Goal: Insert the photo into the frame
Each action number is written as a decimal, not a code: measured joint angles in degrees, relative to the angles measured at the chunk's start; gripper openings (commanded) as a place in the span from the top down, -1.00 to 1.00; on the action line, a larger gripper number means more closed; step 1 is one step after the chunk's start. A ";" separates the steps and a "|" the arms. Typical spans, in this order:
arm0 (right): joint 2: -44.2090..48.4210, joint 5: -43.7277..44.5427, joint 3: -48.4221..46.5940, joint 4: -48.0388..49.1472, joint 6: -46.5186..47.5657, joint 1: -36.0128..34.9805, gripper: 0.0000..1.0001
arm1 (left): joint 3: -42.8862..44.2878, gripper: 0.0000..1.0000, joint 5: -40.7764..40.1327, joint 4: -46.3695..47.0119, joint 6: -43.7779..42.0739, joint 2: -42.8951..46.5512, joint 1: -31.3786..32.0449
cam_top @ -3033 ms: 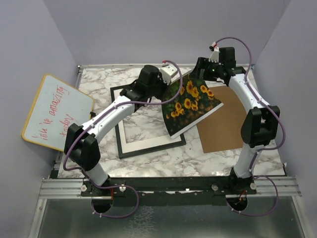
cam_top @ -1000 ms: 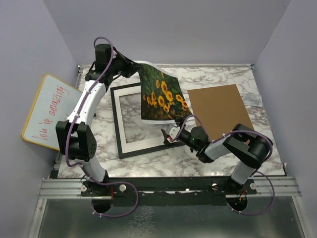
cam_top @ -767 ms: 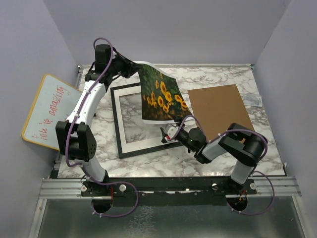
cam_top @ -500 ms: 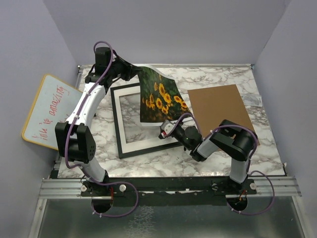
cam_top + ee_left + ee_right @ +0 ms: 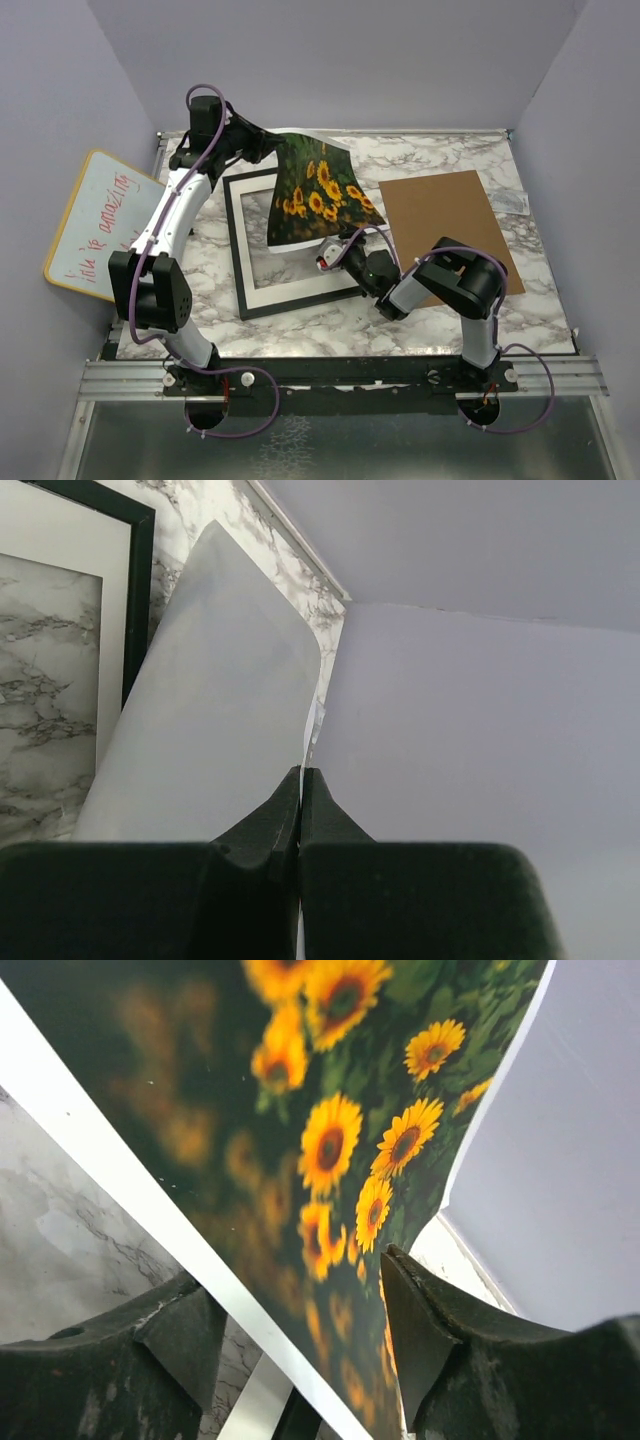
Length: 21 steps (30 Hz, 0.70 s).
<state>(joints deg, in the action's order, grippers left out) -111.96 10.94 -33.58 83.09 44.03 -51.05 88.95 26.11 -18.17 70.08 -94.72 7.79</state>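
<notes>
The photo [image 5: 318, 192] of sunflowers hangs tilted over the black frame [image 5: 233, 240], which lies flat with a white mat [image 5: 290, 291] inside it. My left gripper [image 5: 272, 143] is shut on the photo's top corner. In the left wrist view the fingers [image 5: 290, 810] pinch the edge of its plain white back [image 5: 200, 710], beside the frame's bar [image 5: 137, 600]. My right gripper [image 5: 333, 250] is at the photo's lower edge. In the right wrist view it [image 5: 300, 1310] stands open, with the white edge strip and print [image 5: 330, 1140] passing between its fingers [image 5: 420, 1320].
A brown backing board [image 5: 445, 225] lies flat to the right of the frame. A yellow-rimmed whiteboard [image 5: 110, 225] with red writing leans off the table's left side. Purple walls close in the marble table [image 5: 300, 330] at the back and sides.
My right gripper has moved left and down to the photo's lower edge, and its jaws have narrowed around it. The left gripper has kept its hold, and the photo's lower edge swung left.
</notes>
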 measured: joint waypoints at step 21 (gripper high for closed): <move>0.55 0.42 -2.10 -0.66 13.92 0.00 0.99 | -0.31 0.00 -0.22 -0.15 0.37 0.35 -0.92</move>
<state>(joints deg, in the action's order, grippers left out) -111.42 11.35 -35.68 82.43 57.95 -51.05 88.64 25.89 -18.33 70.46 -94.37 6.87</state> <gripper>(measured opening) 0.008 0.270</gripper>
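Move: The photo hangs curved above the frame. For the open right hand, its middle lies roughly 10 cm ahead, 4 cm left and 6 cm higher, with its near edge already between the fingers. From that hand, the frame's middle is about 3 cm ahead, 10 cm left and 12 cm down; the brown board's is 4 cm ahead, 25 cm right and equally low. The left hand still pinches the far-left corner; the photo's middle is some 8 cm back, 9 cm right and 10 cm below. The photo's near edge is pinched by the right fingers, which close from over half open to shut on it while the hand rolls about 15 degrees, its left side dipping. After a slight sink, that hand lifts, ending roughly 2 cm higher and 1 cm farther forward. The left hand stays in place above the far side, its fingers starting to part around the corner only at the end. ##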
